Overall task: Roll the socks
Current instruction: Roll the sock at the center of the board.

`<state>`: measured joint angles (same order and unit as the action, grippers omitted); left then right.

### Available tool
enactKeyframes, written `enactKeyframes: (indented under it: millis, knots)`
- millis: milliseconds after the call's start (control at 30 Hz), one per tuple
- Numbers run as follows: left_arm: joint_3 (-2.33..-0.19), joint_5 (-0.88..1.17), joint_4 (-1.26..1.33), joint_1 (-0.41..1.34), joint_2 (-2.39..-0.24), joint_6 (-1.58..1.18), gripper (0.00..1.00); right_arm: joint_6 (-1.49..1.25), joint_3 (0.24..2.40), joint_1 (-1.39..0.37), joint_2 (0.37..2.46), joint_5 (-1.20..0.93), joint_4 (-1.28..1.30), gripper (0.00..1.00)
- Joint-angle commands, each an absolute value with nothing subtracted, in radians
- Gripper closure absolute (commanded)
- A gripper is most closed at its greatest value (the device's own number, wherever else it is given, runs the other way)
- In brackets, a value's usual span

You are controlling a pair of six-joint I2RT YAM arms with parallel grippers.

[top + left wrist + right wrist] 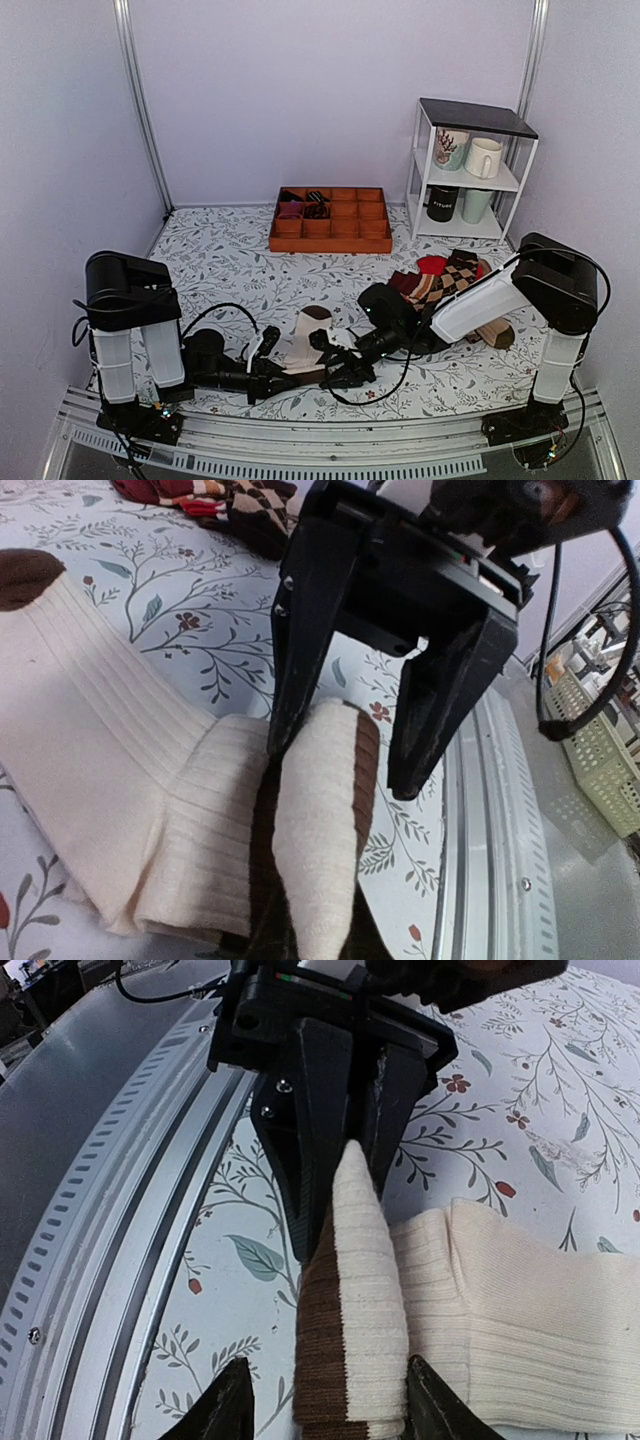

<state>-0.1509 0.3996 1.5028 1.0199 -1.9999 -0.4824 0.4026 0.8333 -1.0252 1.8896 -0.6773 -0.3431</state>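
The socks (305, 335) lie near the table's front edge, cream-white with a dark brown toe (22, 575) and a brown-banded cuff. The cuff end (365, 1290) is folded up into a standing ridge. My left gripper (342, 1155) is shut on that ridge, pinching it from the far end in the right wrist view. My right gripper (328, 1412) stands open and straddles the same ridge, one fingertip (432, 1405) against the cream side and the other apart from the brown side. In the top view the two grippers meet over the cuff (322, 370).
A pile of argyle and red socks (450, 278) and a tan sock (495, 333) lie at the right. An orange compartment tray (330, 238) sits at the back, beside a white shelf (420, 170) with mugs. A metal rail (330, 445) runs along the near edge.
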Motion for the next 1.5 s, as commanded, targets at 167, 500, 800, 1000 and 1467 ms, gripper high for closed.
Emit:
enactKeyframes:
  millis: [167,500,800,1000,1467]
  knots:
    - [-0.137,0.416,1.164,1.02,-2.06,-0.508,1.0,0.337,0.893,-1.024,1.877,-0.721,-0.315,0.57]
    - [-0.139,0.415,1.161,1.02,-2.056,-0.506,1.0,0.29,0.878,-1.028,1.883,-0.678,-0.281,0.58]
    - [-0.142,0.416,1.157,1.02,-2.059,-0.507,1.0,0.297,0.878,-1.032,1.875,-0.674,-0.271,0.6]
    - [-0.147,0.418,1.147,1.019,-2.055,-0.503,1.0,0.275,0.905,-1.035,1.89,-0.686,-0.247,0.79]
    - [-0.207,0.278,0.821,1.03,-1.65,-0.29,0.68,0.12,0.877,-1.032,1.947,-0.743,-0.201,0.89]
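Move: The rolled cuff of the sock bridges the two hands: its middle is about 4 cm to the right of the left hand, which still pinches its left end, and about 4 cm to the left of the right hand and 1 cm lower, with the right fingers open around its right end. From the right hand, the brown toe lies some 18 cm ahead and 3 cm left, and the sock pile about 26 cm ahead and 27 cm right. The roll's right end is taken between the right fingers, which close from half open to nearly shut and pinch it, after that hand lifts about 1.5 cm while shifting 1 cm left, then sinks back, rolling about 15 degrees with its forward side dipping. The left hand holds its end almost still throughout; only at the last do its fingers begin to part around the roll, the hand tilting slightly. ##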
